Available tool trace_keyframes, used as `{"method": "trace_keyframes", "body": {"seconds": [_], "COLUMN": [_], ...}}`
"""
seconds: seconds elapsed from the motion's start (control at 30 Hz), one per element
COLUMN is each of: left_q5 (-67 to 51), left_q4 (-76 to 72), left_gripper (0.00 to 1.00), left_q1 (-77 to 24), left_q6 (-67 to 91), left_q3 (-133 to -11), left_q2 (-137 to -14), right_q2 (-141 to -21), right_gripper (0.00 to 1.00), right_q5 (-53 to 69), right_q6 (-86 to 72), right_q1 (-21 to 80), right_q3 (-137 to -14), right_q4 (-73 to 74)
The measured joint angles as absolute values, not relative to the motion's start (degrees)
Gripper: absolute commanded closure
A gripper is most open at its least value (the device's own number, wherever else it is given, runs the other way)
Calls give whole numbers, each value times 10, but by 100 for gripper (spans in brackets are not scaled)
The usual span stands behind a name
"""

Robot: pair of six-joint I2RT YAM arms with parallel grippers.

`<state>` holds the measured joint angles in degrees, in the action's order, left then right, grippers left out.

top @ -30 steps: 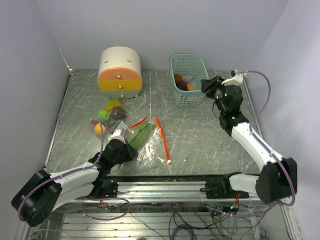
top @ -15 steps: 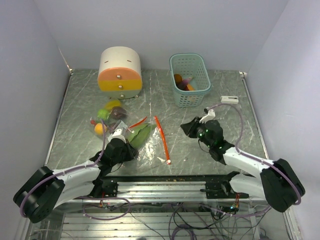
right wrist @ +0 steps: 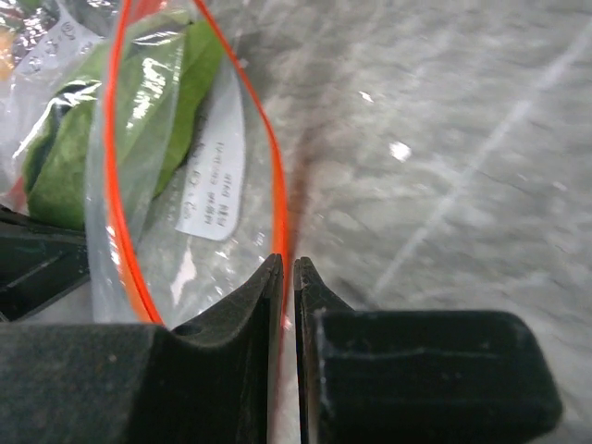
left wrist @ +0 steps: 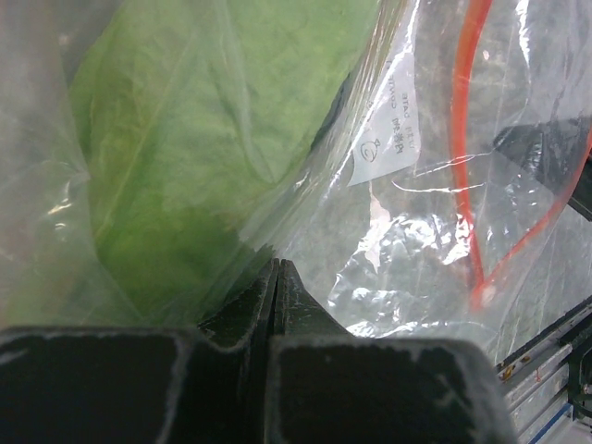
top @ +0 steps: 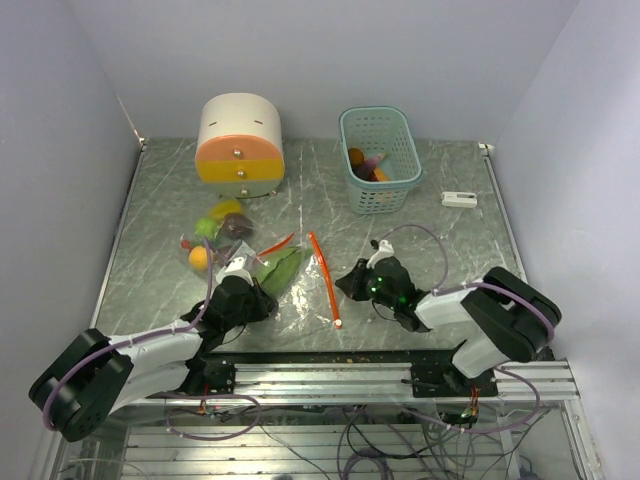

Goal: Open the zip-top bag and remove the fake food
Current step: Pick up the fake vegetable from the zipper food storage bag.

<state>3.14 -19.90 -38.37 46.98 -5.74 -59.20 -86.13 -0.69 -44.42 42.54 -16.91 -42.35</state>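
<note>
The clear zip-top bag [top: 293, 290] lies flat at the table's front, its orange zip rim [top: 322, 275] gaping open. A flat green leafy piece of fake food [top: 277, 270] [left wrist: 185, 139] [right wrist: 148, 102] lies inside it. My left gripper [top: 258, 290] [left wrist: 277, 265] is shut on the bag's film right beside the leaf. At the bag's mouth, my right gripper [top: 345, 285] [right wrist: 286, 264] has its jaws closed to a thin slit just right of the orange rim [right wrist: 279, 213]. Yellow, lime-green, orange and dark red fake fruits [top: 215, 232] sit left of the bag.
A round cream-and-orange drawer box [top: 240, 145] stands at the back left. A teal basket [top: 395, 190] at the back right holds a few small toy pieces. A small white object [top: 459, 199] lies near the right edge.
My right arm has swung down from beside the basket to the bag's mouth, and its jaws have closed beside the orange rim. The left gripper has stayed put, shut on the bag.
</note>
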Motion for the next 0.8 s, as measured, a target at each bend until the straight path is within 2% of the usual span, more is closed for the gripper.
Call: {"method": "trace_keyframes", "body": {"seconds": [0.33, 0.4, 0.5, 0.67, 0.8], "left_q5": [25, 23, 22, 41, 73], "left_q4": [-194, -182, -156, -74, -21], "left_gripper": [93, 90, 77, 46, 34], "left_q1": [-394, -396, -396, -397, -398], "left_q6": [467, 463, 456, 447, 436], "left_q3": [-58, -58, -63, -116, -164], "left_q2": [-588, -571, -531, -459, -425], "right_q2": [-963, -983, -1020, -1090, -1137], "right_gripper": [89, 89, 89, 89, 88], "right_q5": [7, 14, 31, 71, 98], "right_q6": [-443, -444, -450, -476, -502], "right_q1": [471, 476, 479, 481, 482], "right_q3": [-255, -265, -270, -267, -257], "right_q4": [-475, -491, -523, -625, -717]}}
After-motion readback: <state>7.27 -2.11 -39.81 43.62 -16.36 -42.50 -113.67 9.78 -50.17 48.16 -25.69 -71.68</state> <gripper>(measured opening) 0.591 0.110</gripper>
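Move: The green vegetable, lying in the bag, has its middle some 17 cm to the right hand's left and about 2 cm ahead, just below fingertip height; from the left hand it is roughly 7 cm ahead and 2 cm to the right. The orange zip strip along the bag's mouth stands between, about 4 cm left and 2 cm ahead of the right hand. The second bag's orange strip end lies some 9 cm beyond the vegetable, sideways level with it. Towards the green vegetable the right hand slides left, about 9 cm and nearly level, its shut fingers going in under the orange strip through the bag's mouth while the wrist rolls its left side up and turns a little counter-clockwise. The left hand, first resting shut on the bag beside the vegetable, then comes free, rising some 9 cm, tilting up slightly and opening past halfway. ##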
